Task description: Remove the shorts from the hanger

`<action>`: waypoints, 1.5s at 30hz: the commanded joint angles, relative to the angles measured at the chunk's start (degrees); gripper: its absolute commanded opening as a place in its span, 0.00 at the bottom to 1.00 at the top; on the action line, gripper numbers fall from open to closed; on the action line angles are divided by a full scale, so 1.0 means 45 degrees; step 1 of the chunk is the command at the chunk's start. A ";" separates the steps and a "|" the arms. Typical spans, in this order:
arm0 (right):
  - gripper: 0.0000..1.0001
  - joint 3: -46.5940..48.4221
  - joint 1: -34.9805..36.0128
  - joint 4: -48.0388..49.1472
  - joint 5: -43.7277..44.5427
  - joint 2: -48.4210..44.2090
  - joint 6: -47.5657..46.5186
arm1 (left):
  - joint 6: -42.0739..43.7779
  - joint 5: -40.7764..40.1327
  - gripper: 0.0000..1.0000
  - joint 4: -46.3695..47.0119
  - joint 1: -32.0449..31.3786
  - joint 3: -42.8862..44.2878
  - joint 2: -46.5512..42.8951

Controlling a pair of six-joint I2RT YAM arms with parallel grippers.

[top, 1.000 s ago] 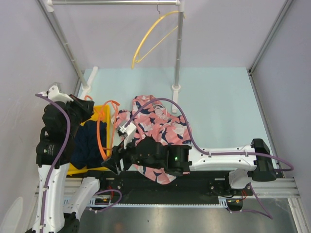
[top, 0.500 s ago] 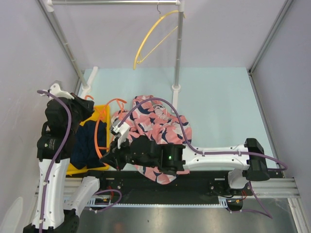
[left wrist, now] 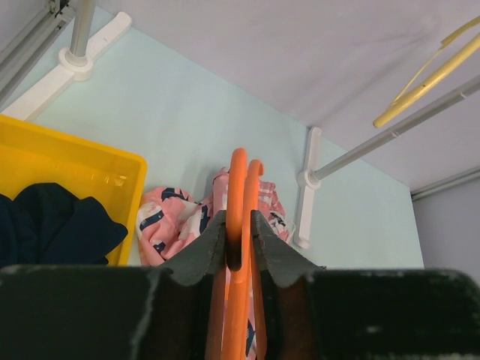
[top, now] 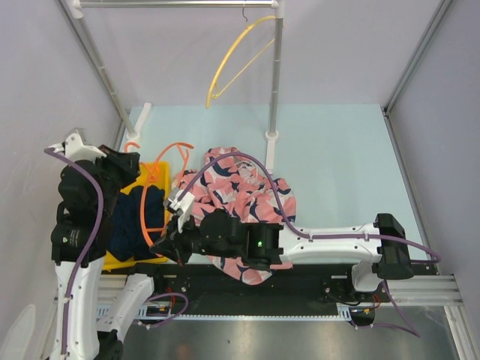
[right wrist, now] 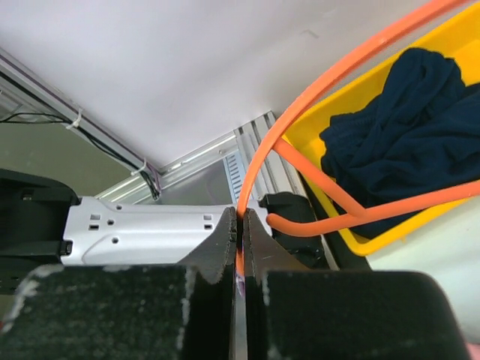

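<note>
An orange hanger stretches over the yellow bin, bare of cloth. Its far end sits in my left gripper, whose jaws are just opening around the doubled orange wire. My right gripper is shut on the near end, a thin strand pinched between its pads. The navy shorts lie bunched inside the bin, also visible in both wrist views. The pink printed shorts lie on the table, partly under my right arm, and appear in the left wrist view.
A clothes rack stands at the back with its post and foot on the pale green table. A bare yellow hanger hangs from its rail. A second rack foot lies beside the bin. Grey walls close both sides.
My right gripper has slid left and closed on the hanger's near end. The left arm has drawn the hanger's far end slightly left and back.
</note>
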 commanded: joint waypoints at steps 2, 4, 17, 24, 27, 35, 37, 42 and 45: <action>0.00 0.0423 0.0031 0.1885 -0.0194 -0.0093 -0.0985 | 0.0504 0.0131 0.27 0.0328 -0.0057 0.0258 -0.0635; 0.00 0.0306 0.0011 0.2179 -0.0389 -0.0054 -0.1063 | 0.0564 -0.0334 0.42 0.0155 -0.0057 0.0529 -0.0754; 0.00 0.0305 -0.1413 0.4716 -0.1971 0.0434 -0.0400 | 0.1208 -0.3988 1.00 -0.1429 -0.0077 0.3032 -0.1144; 0.00 0.1064 -0.2721 0.6418 -0.2051 0.1214 -0.0691 | 0.1384 -0.4280 1.00 -0.1467 -0.0076 0.1686 -0.1848; 0.00 0.1670 -0.3152 0.6828 -0.1992 0.1682 -0.0945 | 0.1209 -0.5332 1.00 -0.1702 -0.0076 0.1178 -0.2179; 0.00 0.5263 -0.4909 0.7259 -0.2031 0.3754 -0.0907 | 0.0838 -0.5945 1.00 -0.1430 -0.0311 -0.0500 -0.2551; 0.00 0.6003 -0.5357 0.7454 -0.1817 0.4203 -0.0732 | 0.0760 -0.5359 1.00 -0.1313 -0.0311 -0.0990 -0.2648; 0.00 0.7705 -0.6491 0.7221 -0.1523 0.5355 0.0517 | 0.0623 -0.4363 1.00 -0.1195 -0.0311 -0.2456 -0.3077; 0.00 0.8507 -0.6922 0.6870 -0.1136 0.5941 0.1161 | 0.0603 -0.3757 0.99 -0.1039 -0.0311 -0.2983 -0.3195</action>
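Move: My right hand pinches the near end of the orange hanger while my left still holds the hook. From the right hand, the spot on the rack bar lies about 42 cm ahead, 4 cm right and 24 cm up; the yellow hanger is 36 cm ahead, 18 cm right, 22 cm up; the pink shorts are 20 cm ahead, 17 cm right, 33 cm below. From my left hand the bar spot is some 22 cm ahead, 8 cm right, 20 cm up. I open my left hand wide off the hanger's hook and draw it back and up clear of it, about 8 cm each way, swinging left, then let it sink empty over the yellow bin. My right hand keeps its pinch, rises first, then sweeps the hanger some 26 cm forward and 16 cm up to the rack bar, tilting its fingertips upward about 35 degrees. ##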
